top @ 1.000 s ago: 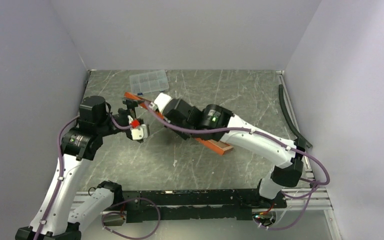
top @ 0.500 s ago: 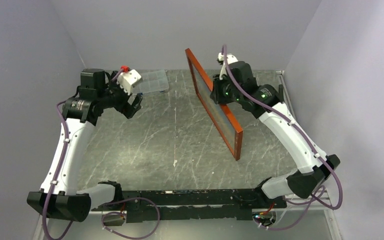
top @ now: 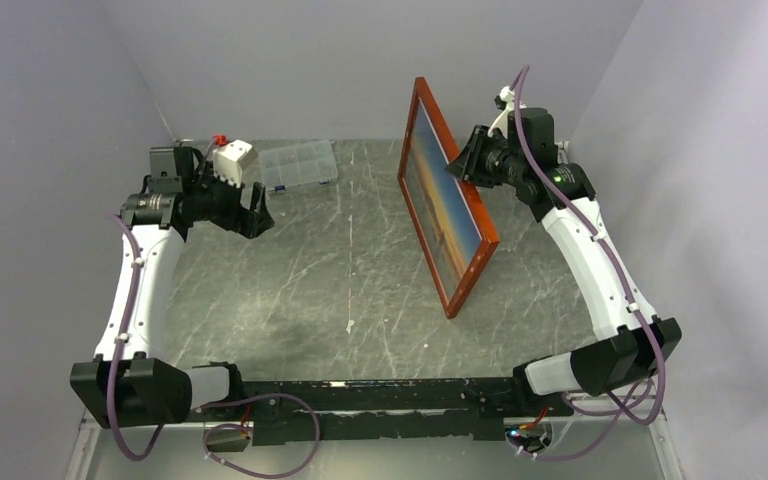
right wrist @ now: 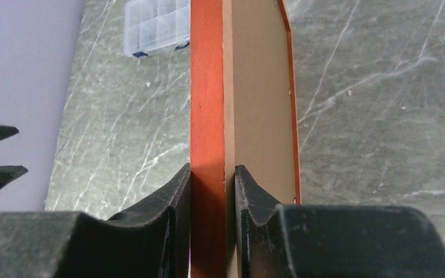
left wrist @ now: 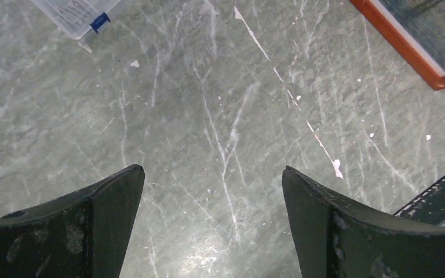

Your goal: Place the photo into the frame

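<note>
The frame (top: 488, 243), with its thin orange border, stands on edge, tilted, right of the table's middle. Its lower corner is at or just above the tabletop. The photo (top: 444, 198), an orange-and-blue sunset, shows through the pane and faces left. My right gripper (top: 472, 166) is shut on the frame's upper far edge. In the right wrist view, my right gripper (right wrist: 213, 174) pinches the orange edge (right wrist: 207, 110) and the brown backing board (right wrist: 259, 98). My left gripper (top: 256, 211) hangs open and holds nothing over the back left. Bare tabletop shows between its fingers (left wrist: 111, 200), and the frame's corner (left wrist: 402, 51) is at the upper right.
A small clear compartment box (top: 298, 163) lies at the back left of the marble table (top: 340, 280), close to my left gripper. Grey walls close in the left, back and right. A black rail (top: 390, 395) with the arm bases runs along the near edge.
My right arm has swung the frame up from low over the table's middle to upright at the right, picture side turned left. My left arm has drawn back to the back left, still open.
</note>
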Controlling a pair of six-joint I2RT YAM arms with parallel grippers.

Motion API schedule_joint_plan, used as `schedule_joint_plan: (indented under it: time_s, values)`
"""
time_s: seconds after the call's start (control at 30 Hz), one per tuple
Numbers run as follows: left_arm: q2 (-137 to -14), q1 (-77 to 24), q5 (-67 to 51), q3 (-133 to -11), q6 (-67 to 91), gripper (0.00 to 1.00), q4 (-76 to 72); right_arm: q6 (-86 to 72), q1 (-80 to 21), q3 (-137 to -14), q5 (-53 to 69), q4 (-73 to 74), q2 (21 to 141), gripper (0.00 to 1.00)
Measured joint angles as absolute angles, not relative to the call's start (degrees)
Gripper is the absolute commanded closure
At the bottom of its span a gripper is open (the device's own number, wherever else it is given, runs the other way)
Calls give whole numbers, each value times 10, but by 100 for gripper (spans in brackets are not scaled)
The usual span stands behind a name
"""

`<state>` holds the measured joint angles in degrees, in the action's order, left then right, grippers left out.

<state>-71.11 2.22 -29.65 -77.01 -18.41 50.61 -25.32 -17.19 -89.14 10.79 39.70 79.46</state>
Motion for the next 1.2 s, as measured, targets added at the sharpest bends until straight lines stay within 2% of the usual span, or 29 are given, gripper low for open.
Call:
schedule_joint_plan:
  time_s: [0.13, 0.37, 0.57, 0.8, 1.2]
  values:
    - [-701, 42, -334, -737, -176, 6, 492, -259, -155, -867, 108, 369, 785, 100]
    - [-707, 51, -362, -717, -177, 6, 486, -270, -90, -736, 117, 247, 716, 100]
    - [-731, 57, -384, -702, -176, 6, 478, -292, -32, -649, 118, 267, 684, 100]
    - [-739, 57, -399, -699, -175, 7, 476, -321, -29, -581, 171, 293, 700, 100]
    - [-739, 57, -396, -653, -215, 7, 488, -347, -29, -400, 310, 182, 711, 100]
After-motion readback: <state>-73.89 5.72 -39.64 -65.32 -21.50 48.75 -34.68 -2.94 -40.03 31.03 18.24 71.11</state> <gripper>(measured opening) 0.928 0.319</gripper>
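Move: The right hand grips the top edge of the frame, which stands steeply with the photo facing left; its middle is about 2 cm ahead, 2 cm left and 15 cm below. The bare table where it will lie centres some 12 cm left, 2 cm back and 31 cm below; the plastic box is roughly 40 cm left, 27 cm ahead. From the left hand the frame's middle is about 37 cm right, 7 cm ahead, 10 cm below. Right hand, still pinching the frame, swings right, then tips it down some 20 cm, drawing back; left sinks 7. ##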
